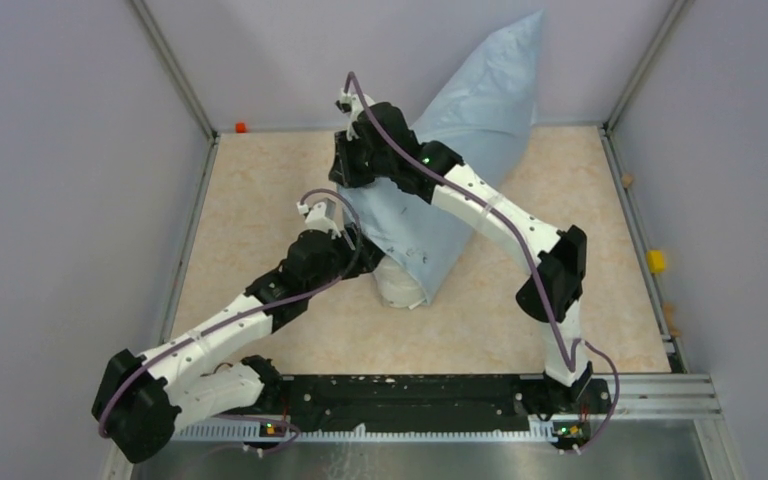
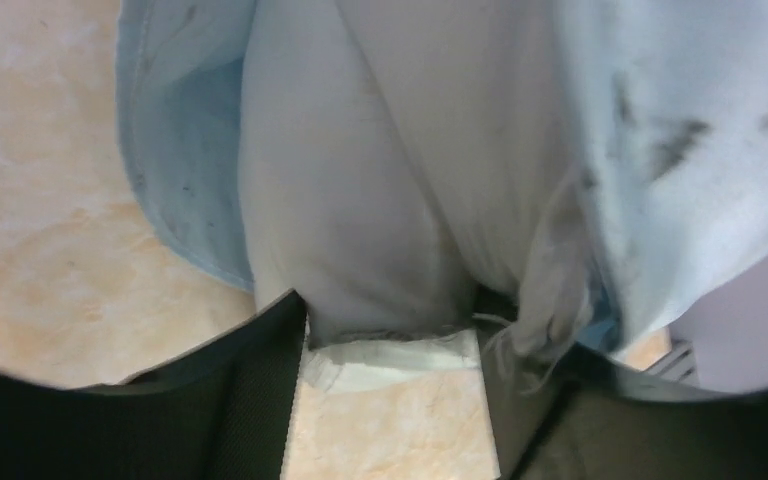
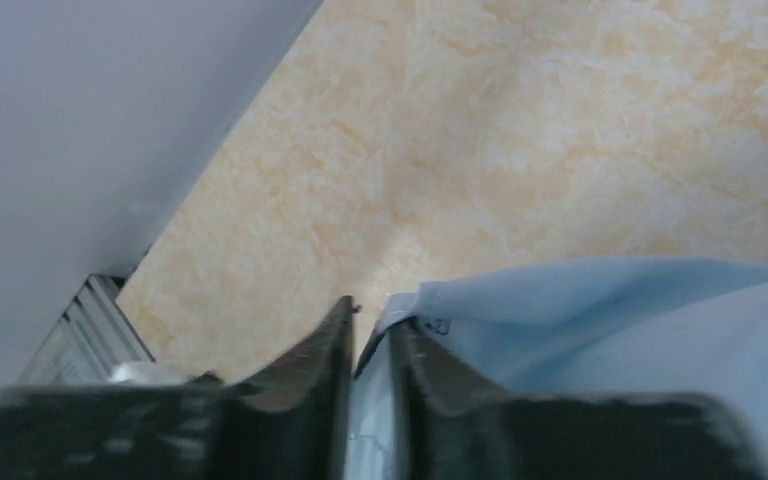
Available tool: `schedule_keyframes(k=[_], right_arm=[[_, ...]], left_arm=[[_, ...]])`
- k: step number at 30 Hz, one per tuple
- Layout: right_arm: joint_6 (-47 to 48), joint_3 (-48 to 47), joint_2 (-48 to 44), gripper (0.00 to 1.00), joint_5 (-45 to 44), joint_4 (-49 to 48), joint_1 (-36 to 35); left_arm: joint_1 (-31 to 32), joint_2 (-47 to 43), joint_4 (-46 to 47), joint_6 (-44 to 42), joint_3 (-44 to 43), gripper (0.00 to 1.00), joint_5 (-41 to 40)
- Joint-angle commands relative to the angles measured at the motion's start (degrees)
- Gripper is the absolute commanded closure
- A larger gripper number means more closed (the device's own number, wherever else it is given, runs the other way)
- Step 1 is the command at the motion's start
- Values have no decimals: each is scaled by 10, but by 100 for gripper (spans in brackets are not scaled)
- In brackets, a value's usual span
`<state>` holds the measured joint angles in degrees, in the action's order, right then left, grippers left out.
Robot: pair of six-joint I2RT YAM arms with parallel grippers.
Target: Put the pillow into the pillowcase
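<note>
The light-blue pillowcase [image 1: 480, 110] stands tilted, its closed corner high against the back wall. The off-white pillow [image 1: 400, 288] is inside it, and only its lower end sticks out onto the table. My left gripper [image 1: 363, 262] is open at that end. In the left wrist view its fingers [image 2: 250, 400] stand apart on either side of the pillow [image 2: 360, 180], with the pillowcase [image 2: 680, 120] hanging around it. My right gripper [image 1: 346, 170] is shut on the pillowcase's upper left edge; the right wrist view shows blue hem [image 3: 610, 320] pinched in the gripper [image 3: 370, 330].
Grey walls and metal posts close in the beige table [image 1: 260, 220] on three sides. A small orange piece [image 1: 241, 127] sits at the back left corner and a yellow one [image 1: 656, 261] on the right rail. A black bar [image 1: 410, 395] runs along the near edge.
</note>
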<state>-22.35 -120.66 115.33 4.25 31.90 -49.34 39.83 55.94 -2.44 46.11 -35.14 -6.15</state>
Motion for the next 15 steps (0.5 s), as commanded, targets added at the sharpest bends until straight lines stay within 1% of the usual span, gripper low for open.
schedule_keyframes(k=[1,3,4,5,6,7,8,10,13,15], right_arm=[[39,-72,-24,73,-29,16,-22],[57,-69,-41,55,-54,29,-35],[66,-63,-53,48,-71,32,-41],[74,-53,-65,43,-86,34,-46],[81,-40,-80,39,-102,36,-51],[88,-23,-98,36,-119,35,-56],[95,4,-124,34,-141,30,-61],[105,75,-172,29,-186,10,-72],[105,199,-239,27,-244,-17,-82],[103,264,-277,27,-282,-27,-91]], left_arm=[[-13,46,71,7,8,48,22],[-29,62,66,18,1,75,25],[-39,68,64,23,-1,85,31],[-49,71,63,24,-1,91,39],[-58,72,63,26,0,95,45],[-67,71,63,28,2,99,50],[-77,70,63,30,4,100,56],[-95,67,62,31,8,100,75],[-114,69,59,28,11,100,85],[-127,73,59,30,14,100,92]])
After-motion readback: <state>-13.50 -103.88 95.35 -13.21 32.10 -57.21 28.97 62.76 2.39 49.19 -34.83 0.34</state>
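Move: Just above the left hand point, by about 3 cm and almost between its fingers, is the pillow's frayed corner; the pillow's tagged corner hangs some 6 cm back, 9 cm right and 12 cm lower. The pillowcase's near mouth corner is at the right fingertips. From the right hand, the frayed corner lies roughly 11 cm back, 3 cm right and 8 cm down, and the case's marked lip about 12 cm back, 13 cm right and 10 cm down. Closing fully on the pillow's frayed corner, the left fingers pinch it while the hand goes about 4 cm forward, sinks 2 cm and finally drifts left. The right fingers open wide and let go of the pillowcase corner; that hand rises nearly 5 cm, then sweeps some 6 cm back and as far right over the case's marked lip, fingers tipping up about 15 degrees. ##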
